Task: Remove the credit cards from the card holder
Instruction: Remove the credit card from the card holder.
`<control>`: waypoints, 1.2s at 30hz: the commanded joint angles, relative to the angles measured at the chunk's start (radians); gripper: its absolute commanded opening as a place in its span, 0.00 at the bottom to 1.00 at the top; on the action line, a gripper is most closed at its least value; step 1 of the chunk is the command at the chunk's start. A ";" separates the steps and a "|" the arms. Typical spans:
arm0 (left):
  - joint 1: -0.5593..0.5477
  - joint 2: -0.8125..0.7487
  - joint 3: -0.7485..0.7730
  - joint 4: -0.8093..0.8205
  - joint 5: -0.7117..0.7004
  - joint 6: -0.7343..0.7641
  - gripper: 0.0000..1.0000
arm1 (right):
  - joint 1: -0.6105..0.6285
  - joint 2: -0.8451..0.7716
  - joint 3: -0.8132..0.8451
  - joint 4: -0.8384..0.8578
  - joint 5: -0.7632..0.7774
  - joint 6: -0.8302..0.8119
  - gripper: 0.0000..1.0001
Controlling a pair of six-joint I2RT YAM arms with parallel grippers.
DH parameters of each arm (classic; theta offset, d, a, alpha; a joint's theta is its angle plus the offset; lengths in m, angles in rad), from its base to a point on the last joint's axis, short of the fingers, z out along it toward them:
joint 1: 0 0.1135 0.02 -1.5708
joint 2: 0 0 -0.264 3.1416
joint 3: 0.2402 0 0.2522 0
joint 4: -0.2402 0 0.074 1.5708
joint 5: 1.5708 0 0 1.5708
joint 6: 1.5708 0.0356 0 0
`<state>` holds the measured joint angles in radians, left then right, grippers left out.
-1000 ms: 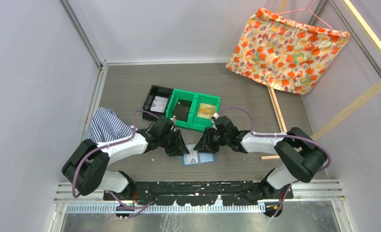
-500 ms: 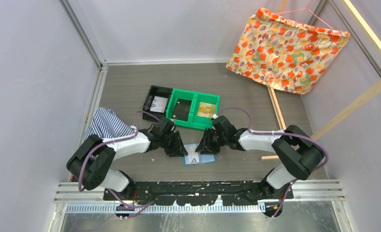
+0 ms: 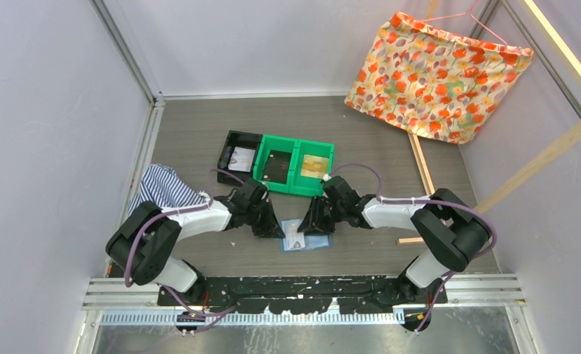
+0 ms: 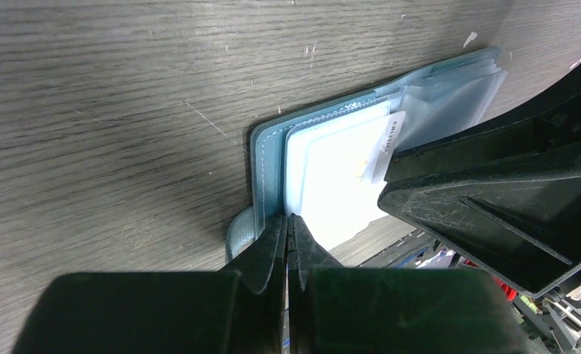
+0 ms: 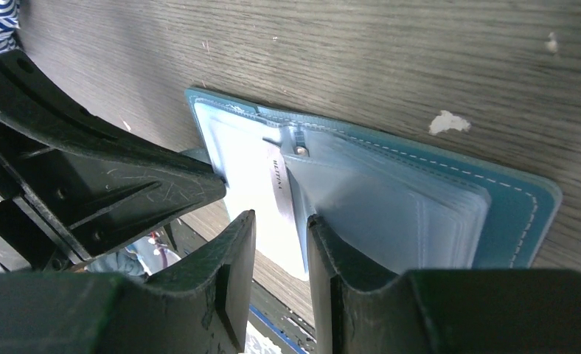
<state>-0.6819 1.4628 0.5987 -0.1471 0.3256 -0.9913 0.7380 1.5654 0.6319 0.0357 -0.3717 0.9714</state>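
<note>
The teal-blue card holder (image 3: 306,237) lies open on the table between both grippers. A whitish credit card (image 4: 332,177) shows in its pale inner sleeve, also as the white card (image 5: 247,173) in the right wrist view. My left gripper (image 4: 287,218) is shut, its tips against the holder's near edge beside the small closing tab (image 4: 239,232); whether they pinch a thin edge does not show. My right gripper (image 5: 280,225) is open over the fold, one finger resting on the stack of clear sleeves (image 5: 391,214), the other above the white card. No dark card shows in the holder.
Green bins (image 3: 293,183) stand just behind the holder, one with a dark flat thing, one with a yellowish one. A black tray (image 3: 228,144) adjoins them. Striped cloth (image 3: 166,190) lies at the left, floral cloth (image 3: 435,74) hangs at the back right, a wooden bar (image 3: 420,169) lies at the right.
My left gripper's jaws have closed at the holder's edge. Both arms have come down slightly; the holder lies where it was.
</note>
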 commanded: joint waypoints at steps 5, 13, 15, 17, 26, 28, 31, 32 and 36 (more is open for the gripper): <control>-0.001 0.058 0.010 0.010 -0.042 0.014 0.01 | -0.042 0.045 -0.070 0.154 -0.081 0.042 0.37; -0.001 0.089 0.015 0.026 -0.036 0.022 0.01 | -0.072 0.056 -0.117 0.288 -0.158 0.079 0.29; -0.001 0.094 0.016 0.025 -0.035 0.025 0.01 | -0.073 0.059 -0.124 0.336 -0.187 0.086 0.26; -0.001 0.095 0.016 0.024 -0.036 0.025 0.01 | -0.073 0.054 -0.139 0.397 -0.207 0.095 0.25; -0.001 0.092 0.010 0.023 -0.035 0.026 0.01 | -0.072 0.073 -0.164 0.501 -0.247 0.104 0.12; -0.001 0.088 0.006 0.023 -0.038 0.026 0.01 | -0.073 0.073 -0.167 0.503 -0.245 0.103 0.03; -0.001 0.085 0.006 0.021 -0.041 0.025 0.01 | -0.074 0.071 -0.169 0.500 -0.238 0.101 0.01; -0.001 0.083 0.005 0.020 -0.042 0.025 0.01 | -0.075 0.067 -0.171 0.498 -0.235 0.099 0.01; 0.001 0.083 0.006 0.005 -0.054 0.030 0.01 | -0.084 0.042 -0.180 0.464 -0.219 0.084 0.01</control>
<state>-0.6735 1.5112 0.6254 -0.1375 0.3683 -0.9882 0.6521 1.6367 0.4557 0.4641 -0.5858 1.0588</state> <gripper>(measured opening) 0.012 0.017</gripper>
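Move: The credit card's middle lies in the open card holder, about 2 cm left of the right hand, level with it and just under the fingertips, with its right edge between the open fingers. The right pocket page is centred some 5 cm to this hand's right; the green box lies about 18 cm ahead and 2 cm to the left. From the left hand, shut at the holder's left edge, the card's middle is some 3 cm to the right. Staying almost in place at the card's right edge, the right hand rolls some 15 degrees so that its fingers lie flatter and point more to the left, then closes them from about a third open to shut, pinching the card's edge and the clear pocket film. The left hand keeps its shut fingertips down on the holder's left edge and eases barely 1 cm to the right, towards the other hand. ##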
